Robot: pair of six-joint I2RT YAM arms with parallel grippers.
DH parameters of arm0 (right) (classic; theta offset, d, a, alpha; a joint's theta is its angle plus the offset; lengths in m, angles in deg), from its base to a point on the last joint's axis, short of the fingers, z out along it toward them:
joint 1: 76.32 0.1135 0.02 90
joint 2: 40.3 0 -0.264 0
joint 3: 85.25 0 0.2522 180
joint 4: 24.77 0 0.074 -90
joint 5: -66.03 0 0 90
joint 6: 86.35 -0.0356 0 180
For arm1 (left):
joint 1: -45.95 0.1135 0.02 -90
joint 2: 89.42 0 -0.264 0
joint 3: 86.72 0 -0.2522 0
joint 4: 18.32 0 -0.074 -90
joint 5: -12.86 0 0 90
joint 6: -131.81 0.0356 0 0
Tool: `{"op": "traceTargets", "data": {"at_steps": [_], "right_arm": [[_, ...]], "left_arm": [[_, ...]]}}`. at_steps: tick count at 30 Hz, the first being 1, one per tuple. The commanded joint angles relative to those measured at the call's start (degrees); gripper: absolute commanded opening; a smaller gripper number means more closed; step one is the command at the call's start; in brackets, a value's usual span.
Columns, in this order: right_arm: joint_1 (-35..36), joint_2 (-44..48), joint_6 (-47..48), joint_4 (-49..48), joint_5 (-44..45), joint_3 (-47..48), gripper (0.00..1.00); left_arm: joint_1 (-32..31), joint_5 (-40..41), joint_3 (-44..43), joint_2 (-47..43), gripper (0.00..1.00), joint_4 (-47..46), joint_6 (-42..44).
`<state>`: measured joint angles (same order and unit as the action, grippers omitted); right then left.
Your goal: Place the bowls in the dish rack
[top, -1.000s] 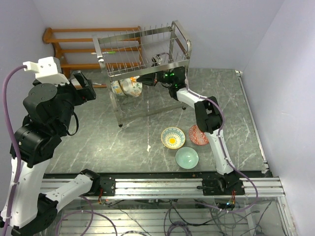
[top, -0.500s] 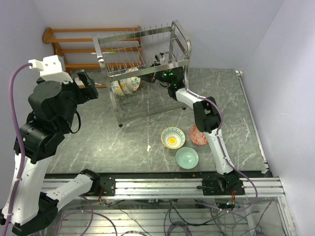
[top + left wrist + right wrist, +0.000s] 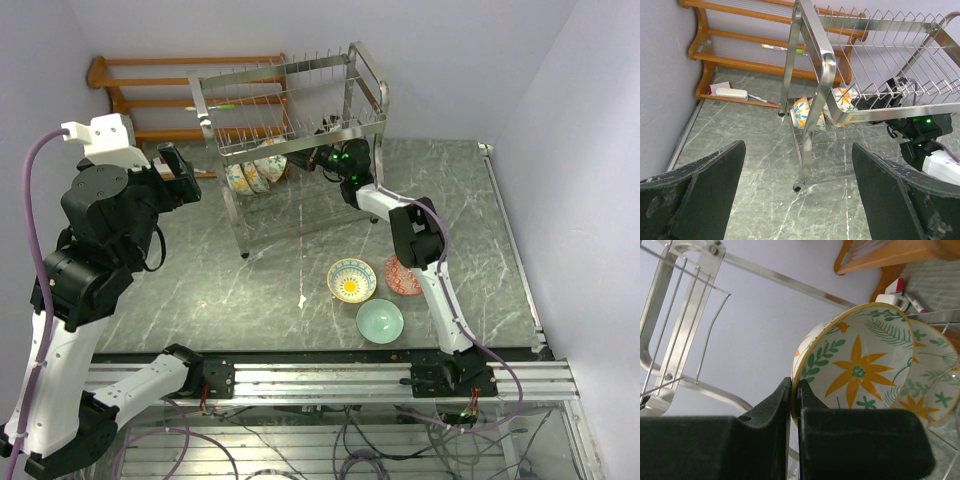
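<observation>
The steel dish rack [image 3: 290, 110] stands at the back centre; it also shows in the left wrist view [image 3: 820, 75]. My right gripper [image 3: 794, 385] reaches into its lower tier [image 3: 308, 157], shut on the rim of a floral bowl [image 3: 860, 370] with orange flowers, held on edge. Another floral bowl [image 3: 932, 390] stands just behind it. In the top view the racked bowls [image 3: 252, 176] sit in the lower tier. On the table lie a floral bowl [image 3: 351, 280], a red-patterned bowl [image 3: 408, 276] and a mint bowl [image 3: 380, 320]. My left gripper [image 3: 797, 150] [image 3: 178, 176] is open, empty and raised left of the rack.
An orange-brown wooden shelf rack [image 3: 170, 95] stands against the back wall, left of the steel rack, with a white object and a pen [image 3: 732, 93] on the floor beneath it and a green-capped pen on its shelf. Walls close in on the left, back and right. The steel rack's legs [image 3: 799, 186] rest on the marble top.
My right gripper has carried the floral bowl deeper into the lower tier and tipped it more on edge beside the others. My left arm has shifted slightly.
</observation>
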<state>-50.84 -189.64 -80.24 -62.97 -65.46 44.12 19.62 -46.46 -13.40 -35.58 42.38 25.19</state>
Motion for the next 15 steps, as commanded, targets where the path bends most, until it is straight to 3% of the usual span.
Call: {"op": "traceTargets", "data": {"at_steps": [1,6,15], "right_arm": [[-2.2,-1.2,1.1,0.7,4.4,2.8,0.00],[-2.4,-2.4,1.5,3.0,4.9,3.0,0.00],[-2.4,-8.7,0.1,3.7,2.2,11.8,0.00]], "left_arm": [[0.4,-0.1,0.4,-0.3,0.99,-1.4,-0.8],[0.4,-0.4,0.6,-0.1,0.99,-1.5,-0.8],[0.4,-0.8,0.8,0.9,0.98,-2.1,-0.6]]}}
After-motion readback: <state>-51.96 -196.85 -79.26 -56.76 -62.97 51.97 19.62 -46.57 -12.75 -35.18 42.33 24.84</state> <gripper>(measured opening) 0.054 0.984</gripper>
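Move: The slot in the dish rack's lower tier, next right of the two loaded bowls, lies about 4 cm ahead of the right hand, 5 cm to its left and 7 cm below. The second loaded bowl stands some 3 cm ahead, 8 cm left and 7 cm below the hand; the first loaded bowl is roughly 2 cm ahead, 13 cm left and equally low. From the left hand the slot is about 32 cm ahead, 13 cm right and 31 cm below. Still pinching the orange-flowered bowl by its rim, the right hand lowers it about 4 cm while easing some 3 cm forward under the upper tier, towards the slot beside the second loaded bowl. The wrist tips only a few degrees, the fingers stay shut on the rim, and the hand is still moving down and forward at the end. ##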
